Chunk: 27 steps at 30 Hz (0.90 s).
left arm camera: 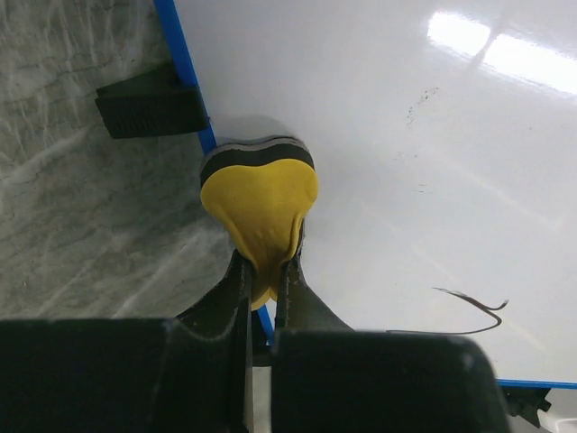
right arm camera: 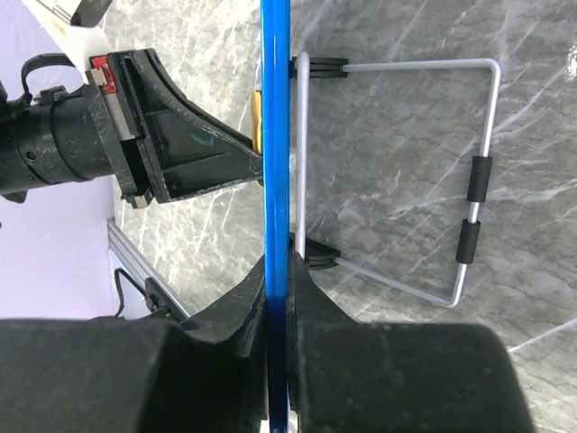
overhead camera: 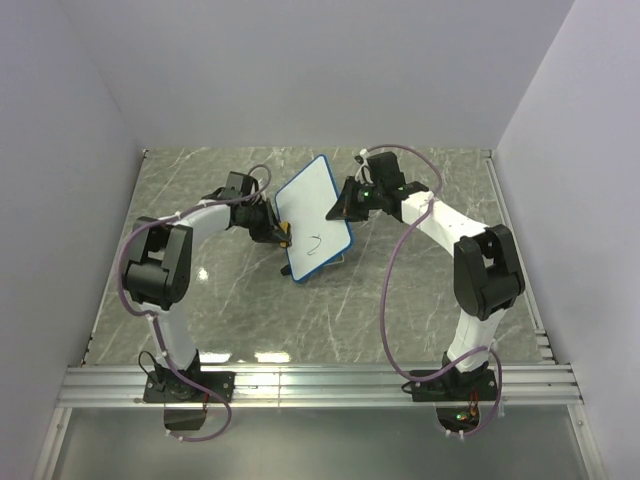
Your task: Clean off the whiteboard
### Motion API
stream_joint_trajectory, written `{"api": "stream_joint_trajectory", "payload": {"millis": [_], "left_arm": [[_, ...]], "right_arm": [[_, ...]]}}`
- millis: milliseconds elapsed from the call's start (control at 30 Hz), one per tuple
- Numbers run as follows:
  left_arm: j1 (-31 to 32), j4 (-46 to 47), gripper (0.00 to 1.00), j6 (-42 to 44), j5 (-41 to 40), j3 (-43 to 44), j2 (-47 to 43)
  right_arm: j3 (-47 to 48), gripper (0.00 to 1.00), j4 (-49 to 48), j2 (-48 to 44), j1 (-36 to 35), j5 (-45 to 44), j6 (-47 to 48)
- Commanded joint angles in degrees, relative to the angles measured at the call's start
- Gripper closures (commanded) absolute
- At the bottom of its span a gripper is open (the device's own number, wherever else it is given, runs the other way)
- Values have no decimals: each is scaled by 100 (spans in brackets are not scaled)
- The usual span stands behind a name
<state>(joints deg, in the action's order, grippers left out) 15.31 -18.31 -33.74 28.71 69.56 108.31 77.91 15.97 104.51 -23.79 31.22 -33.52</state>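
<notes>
The whiteboard [overhead camera: 313,218] is white with a thin blue rim and stands tilted in mid-table. A black marker squiggle [overhead camera: 316,244] shows near its lower end, also in the left wrist view [left arm camera: 469,311]. My right gripper [overhead camera: 337,210] is shut on the board's blue rim [right arm camera: 275,135] at its right edge. My left gripper [overhead camera: 278,232] is shut on a yellow eraser piece [left arm camera: 260,207] with a grey and black pad, pressed at the board's left edge [left arm camera: 185,68]. The board's face [left arm camera: 388,162] is mostly clean.
A wire stand [right arm camera: 478,180] with black sleeves sits behind the board on the grey marble table [overhead camera: 420,290]. A black foot [left arm camera: 149,108] sticks out from the board's rim. White walls enclose the table; a metal rail [overhead camera: 320,385] runs along the near edge.
</notes>
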Motion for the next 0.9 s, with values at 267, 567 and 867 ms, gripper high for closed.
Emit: {"api": "stream_joint_trajectory", "payload": {"millis": [267, 567, 867], "left_arm": [[1025, -411, 100, 245, 3, 875, -204], [1800, -700, 100, -283, -242, 1016, -864], [1782, -630, 100, -397, -576, 568, -1084]], "right_arm": [[338, 100, 935, 719, -469, 313, 346], [471, 100, 671, 957, -460, 499, 65], [506, 100, 627, 1019, -460, 516, -23]]}}
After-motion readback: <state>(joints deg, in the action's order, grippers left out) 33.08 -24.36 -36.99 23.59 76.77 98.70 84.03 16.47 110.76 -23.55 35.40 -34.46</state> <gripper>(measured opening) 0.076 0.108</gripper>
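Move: The left gripper holds the yellow eraser at the whiteboard's left edge. The last pen stroke lies about 6 cm to its right, 5 cm back and 5 cm higher up the slope; the board's middle is 6 cm right, 1 cm ahead and 5 cm up. The right gripper, on the board's right edge, stands 12 cm right, level and 9 cm up. From the right hand the stroke lies 6 cm left, 5 cm back and 4 cm below. Keeping the eraser against the whiteboard, the left hand sweeps it up the slope to the right, then bends back as well, about 15 cm in all. It passes just forward of the pen stroke towards the board's right edge beside the right gripper, turning some 15 degrees, mostly clockwise. The right hand keeps its pinch on the edge and shifts about 2 cm forward and left. ##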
